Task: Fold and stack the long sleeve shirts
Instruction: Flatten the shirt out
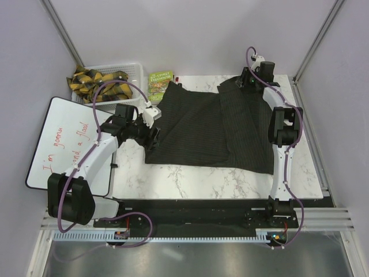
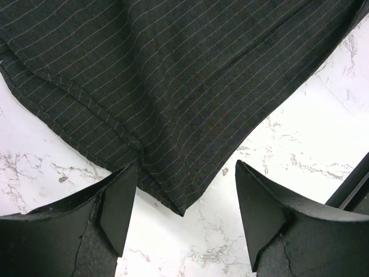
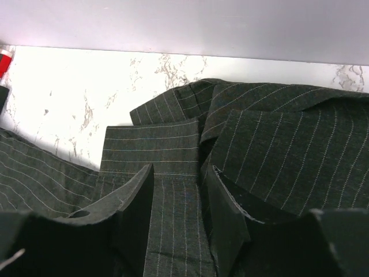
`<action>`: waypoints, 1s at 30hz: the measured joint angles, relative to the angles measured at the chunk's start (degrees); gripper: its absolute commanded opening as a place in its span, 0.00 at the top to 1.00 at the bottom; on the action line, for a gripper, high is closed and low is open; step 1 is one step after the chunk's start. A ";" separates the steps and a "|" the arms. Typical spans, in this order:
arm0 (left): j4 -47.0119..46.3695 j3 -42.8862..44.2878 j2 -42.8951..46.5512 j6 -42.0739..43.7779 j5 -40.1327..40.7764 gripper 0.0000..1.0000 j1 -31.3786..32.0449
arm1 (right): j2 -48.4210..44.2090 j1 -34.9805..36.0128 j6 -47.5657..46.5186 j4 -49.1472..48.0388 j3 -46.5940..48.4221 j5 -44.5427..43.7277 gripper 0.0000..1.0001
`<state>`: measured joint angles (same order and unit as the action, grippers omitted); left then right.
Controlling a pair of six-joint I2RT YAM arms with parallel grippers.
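One long sleeve shirt, black with fine pale stripes, lies spread over most of the marble table. My left gripper hovers at its left edge. In the left wrist view the fingers stand wide open on either side of a hem corner, touching no cloth. My right gripper is at the shirt's far right corner. In the right wrist view its jaws straddle a narrow strip of striped cloth, with a gap still showing. Folded cuff and collar layers bunch beside them.
A white basket with yellow-and-black cloth stands at the far left. A green book lies beside it. A whiteboard with red writing overhangs the table's left side. A red object sits near the back wall.
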<state>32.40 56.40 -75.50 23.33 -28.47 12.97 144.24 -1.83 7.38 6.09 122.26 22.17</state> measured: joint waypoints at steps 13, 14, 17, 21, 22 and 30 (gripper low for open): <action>0.02 0.02 -0.76 0.07 0.04 0.24 0.00 | 0.00 0.09 1.20 -1.36 -4.15 0.15 0.51; 0.02 0.02 -0.79 0.07 0.04 0.24 0.00 | 0.00 0.09 1.20 -1.31 -4.44 0.15 0.52; 0.02 0.24 -1.01 0.07 0.04 0.24 0.00 | 0.00 0.09 1.20 -1.16 -4.72 0.20 0.54; 0.00 0.28 -1.22 0.07 0.11 0.24 0.00 | 0.00 0.09 1.20 -1.20 -4.72 0.68 0.67; 0.02 0.28 -1.31 0.07 0.15 0.24 0.00 | 0.00 0.09 1.09 -1.18 -4.76 0.96 0.73; 0.02 0.28 -1.77 0.09 1.31 0.24 0.00 | -0.02 -0.26 0.85 -0.92 -5.22 4.46 1.00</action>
<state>32.42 56.69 -77.28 23.42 -27.16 12.97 144.22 -2.09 8.23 5.17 117.03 26.63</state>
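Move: The right hand, half open, hovers over the shirt's back right part. The spot it goes for, the sleeve's right edge just below the cuff, lies about 2 cm back, 1 cm to its left and 4 cm below. The cuff's middle lies level with the hand, some 5 cm left; the striped body panel is about 5 cm back and 6 cm right. From the left hand, that sleeve edge lies roughly 32 cm ahead and 40 cm right. Down first: the right hand sinks about 3 cm onto the sleeve while easing back some 2 cm, its fingers tipping down slightly. Once low, it drifts 1 cm left and the half-open fingers close fully, pinching the sleeve's right edge just below the cuff, beside the body panel. ##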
